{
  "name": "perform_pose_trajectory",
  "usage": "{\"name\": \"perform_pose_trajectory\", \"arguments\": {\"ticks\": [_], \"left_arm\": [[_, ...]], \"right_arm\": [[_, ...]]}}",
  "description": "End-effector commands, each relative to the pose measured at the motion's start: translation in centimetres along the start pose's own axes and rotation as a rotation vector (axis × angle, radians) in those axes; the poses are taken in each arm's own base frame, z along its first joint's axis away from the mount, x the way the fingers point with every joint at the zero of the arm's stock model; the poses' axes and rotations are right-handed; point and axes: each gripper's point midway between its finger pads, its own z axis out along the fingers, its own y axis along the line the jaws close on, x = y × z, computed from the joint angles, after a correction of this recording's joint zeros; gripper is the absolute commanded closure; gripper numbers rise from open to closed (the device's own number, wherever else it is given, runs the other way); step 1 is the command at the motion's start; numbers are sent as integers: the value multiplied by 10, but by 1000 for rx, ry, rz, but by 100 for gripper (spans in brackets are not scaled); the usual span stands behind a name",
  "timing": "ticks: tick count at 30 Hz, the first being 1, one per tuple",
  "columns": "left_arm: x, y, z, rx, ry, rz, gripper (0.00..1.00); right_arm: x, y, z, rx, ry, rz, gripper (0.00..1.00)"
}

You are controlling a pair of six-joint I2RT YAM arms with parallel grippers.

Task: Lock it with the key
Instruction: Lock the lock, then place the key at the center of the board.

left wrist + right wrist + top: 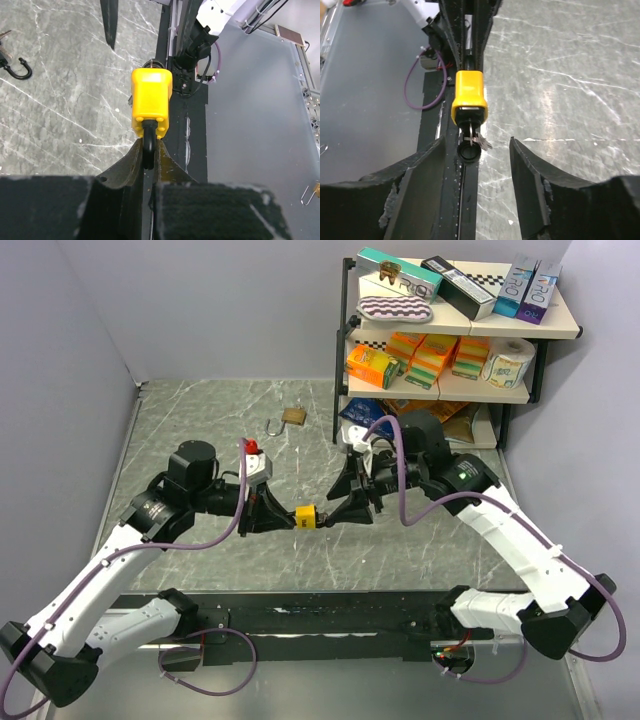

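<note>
A yellow padlock (306, 516) hangs in the air between my two grippers, above the table's near part. My left gripper (285, 518) is shut on its black shackle (148, 145), with the yellow body (151, 102) sticking out past the fingertips. A key with a round black head (469, 151) sits in the lock's far end (469, 97), and a small silver key hangs from its ring. My right gripper (477, 144) is open. Its fingers (425, 165) stand either side of the key head without touching it.
A brass padlock (293, 416) with an open shackle lies on the marble table (200, 420) at the back. A shelf rack (450, 335) full of boxes stands at the back right, close behind my right arm. A black strip (330, 615) runs along the table's near edge.
</note>
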Motion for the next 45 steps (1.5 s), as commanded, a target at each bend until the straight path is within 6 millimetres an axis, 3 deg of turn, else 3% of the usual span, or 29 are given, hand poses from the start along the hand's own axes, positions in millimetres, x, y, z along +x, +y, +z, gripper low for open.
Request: {"name": "perform_pose_trajectory", "arguments": {"ticks": [1,6,12,14,17,18,24,34,36,39,45], "left_arm": [[-29,-13,-5,48,-63,104,99],[-30,-12,-4,48,-66,104,99],[-29,-13,-6,47,-64,113,99],[-29,-14,-6,45,-68,113,99],[-28,-15,-7,43,-71,110,99],[-28,-15,-7,40,-71,115,99],[-21,-12,-8,27,-50,133,99],[-14,-3,-4,20,-22,142,99],[-14,0,-3,8,-22,141,99],[-12,7,-2,-18,-16,137,99],[-9,22,7,-41,-3,83,99]], "right_arm": [[-13,15,4,-63,-20,-54,41],[-6,15,13,-80,1,-52,45],[-3,9,18,-70,18,-48,66],[3,5,18,-54,42,-41,69],[7,5,17,-49,54,-53,84],[8,4,16,-46,58,-54,99],[11,-2,2,1,55,-67,100],[28,-17,-49,126,87,-61,100],[36,-26,-62,181,103,-42,100],[66,-49,-87,309,153,16,100],[159,-107,-141,579,352,122,100]]}}
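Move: The key, still in the yellow padlock's end, lies only about 2 cm to the left of the open right hand's fingertips, some 2 cm lower and 1 cm back. The padlock body is about 5 cm left of that hand, 1 cm back and 2 cm lower; its black cap sits about 1 cm left, 1 cm back and 2 cm below. From the left hand, which already holds the shackle, the key is some 6 cm to the right, level fore and aft, and 2 cm lower. The key at the padlock's end is what the right fingers shut on, after that hand eases some 2 cm down and a little left. Keeping shut, the right hand then draws off to the right and speeds up, some 15 cm in all, also forward and down, turning about 25 degrees clockwise. The left hand keeps its grip on the shackle and only sinks slightly. ##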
